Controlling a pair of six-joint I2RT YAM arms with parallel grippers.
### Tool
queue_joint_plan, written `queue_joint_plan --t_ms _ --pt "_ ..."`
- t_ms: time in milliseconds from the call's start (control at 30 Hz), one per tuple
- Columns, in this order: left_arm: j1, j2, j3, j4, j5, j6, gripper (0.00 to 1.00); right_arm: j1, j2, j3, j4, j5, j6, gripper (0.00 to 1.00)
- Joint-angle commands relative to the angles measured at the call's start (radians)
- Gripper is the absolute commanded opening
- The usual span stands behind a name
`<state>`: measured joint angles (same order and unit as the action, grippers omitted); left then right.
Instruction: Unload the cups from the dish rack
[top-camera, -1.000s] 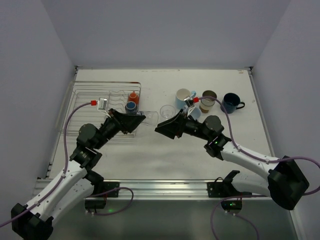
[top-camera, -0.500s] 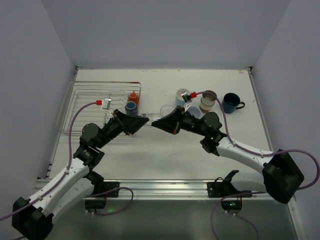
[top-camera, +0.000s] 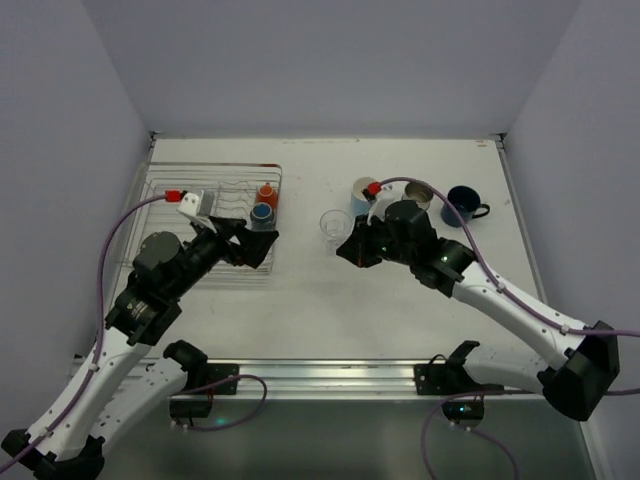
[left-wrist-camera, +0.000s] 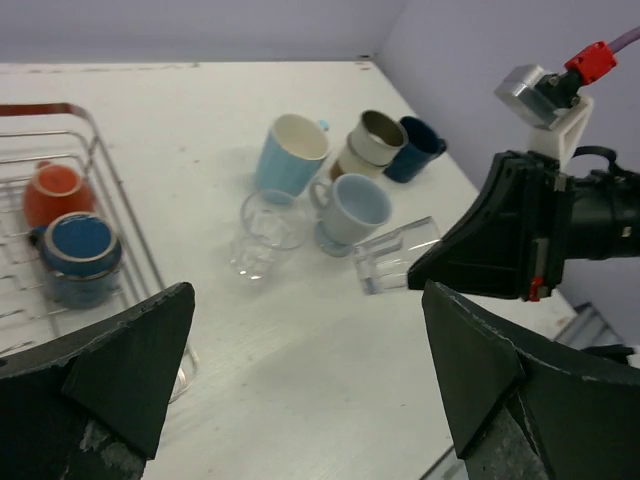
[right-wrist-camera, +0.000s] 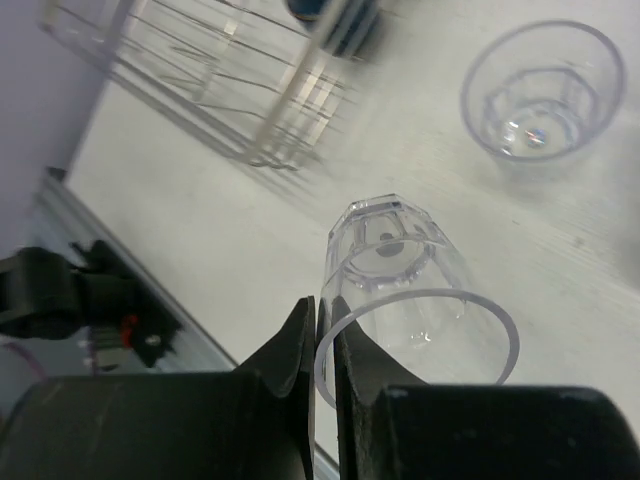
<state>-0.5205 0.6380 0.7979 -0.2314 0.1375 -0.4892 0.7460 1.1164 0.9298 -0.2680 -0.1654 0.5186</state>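
Note:
My right gripper is shut on the rim of a clear glass, which it holds tilted above the table; the same glass shows in the left wrist view. My left gripper stands wide open and empty over the right edge of the dish rack. An orange cup and a blue cup sit in the rack's far right corner. On the table stand a second clear glass, a light blue mug, a grey-blue mug, a metallic tumbler and a navy mug.
The unloaded cups cluster at the middle right of the table, just behind my right arm. The rack's wavy dividers lie left of the two cups in it. A metal rail runs along the near edge.
The clear glass passed from my left gripper to my right one. The right shut on its rim, the left opened and drew back left toward the rack, and the right pulled away rightward.

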Motion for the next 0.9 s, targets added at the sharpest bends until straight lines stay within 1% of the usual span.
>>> queue_joint_plan --t_ms 0,67,100,167,200,267,333,400,467,600,633,767,800,867 --pt "-0.003 -0.018 0.021 -0.239 -0.181 0.182 1.00 0.001 0.141 0.115 -0.391 0.162 -0.141 0.00" --pt "-0.004 -0.040 -0.005 -0.258 -0.266 0.202 1.00 0.013 0.212 0.181 -0.442 0.240 -0.158 0.00" --pt "-0.004 -0.046 -0.014 -0.261 -0.282 0.205 1.00 0.019 0.277 0.204 -0.485 0.271 -0.161 0.00" --pt "-0.004 -0.066 -0.043 -0.249 -0.315 0.204 1.00 0.045 0.363 0.257 -0.513 0.320 -0.158 0.00" --pt "-0.004 -0.075 -0.055 -0.238 -0.318 0.204 1.00 0.055 0.364 0.273 -0.513 0.322 -0.158 0.00" --pt "-0.003 -0.089 -0.091 -0.220 -0.351 0.213 1.00 0.085 0.443 0.314 -0.524 0.334 -0.158 0.00" --pt "-0.004 -0.093 -0.129 -0.206 -0.358 0.215 1.00 0.101 0.523 0.358 -0.542 0.357 -0.154 0.00" --pt "-0.003 -0.097 -0.135 -0.197 -0.332 0.218 1.00 0.124 0.572 0.379 -0.551 0.382 -0.149 0.00" --pt "-0.003 -0.104 -0.135 -0.197 -0.343 0.219 1.00 0.136 0.621 0.391 -0.545 0.382 -0.141 0.00" --pt "-0.003 -0.103 -0.141 -0.192 -0.343 0.219 1.00 0.148 0.654 0.385 -0.514 0.386 -0.121 0.02" --pt "-0.003 -0.101 -0.141 -0.194 -0.345 0.219 1.00 0.150 0.657 0.380 -0.510 0.382 -0.117 0.03" --pt "-0.003 -0.083 -0.137 -0.198 -0.351 0.218 1.00 0.156 0.665 0.371 -0.498 0.385 -0.109 0.20" --pt "-0.003 -0.080 -0.132 -0.201 -0.349 0.212 1.00 0.158 0.665 0.368 -0.494 0.382 -0.109 0.27" --pt "-0.003 -0.075 -0.124 -0.203 -0.340 0.205 1.00 0.161 0.657 0.366 -0.494 0.386 -0.108 0.35"
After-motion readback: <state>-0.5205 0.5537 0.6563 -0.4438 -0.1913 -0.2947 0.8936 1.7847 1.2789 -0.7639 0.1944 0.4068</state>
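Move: The right hand holds the clear glass; the bare table spot it is bound for lies almost straight below, about 2 cm ahead, 3 cm to the right and some 21 cm down. From that hand the other glass stands about 11 cm ahead and 2 cm left, the light-blue cup 13 cm ahead and 10 cm right, and the tall blue mug 20 cm ahead and 7 cm right, all 17–18 cm below. The left hand has the dark-blue cup in the rack about 13 cm ahead, 4 cm left and 24 cm below, with the orange cup some 6 cm beyond it. The right hand sinks about 17 cm, fast then easing, while its wrist swings some 50 degrees so the fingers go from slanting forward-left to pointing nearly straight down, carrying the pinched glass to the bare table in front of the other glass; there the hand stops and the fingers begin to open at the rim. Meanwhile the empty left hand, still wide open, goes down about 10 cm and left 7 cm, turning somewhat counter-clockwise as it nears the dark-blue cup, and then waits in front of the rack's right end. ##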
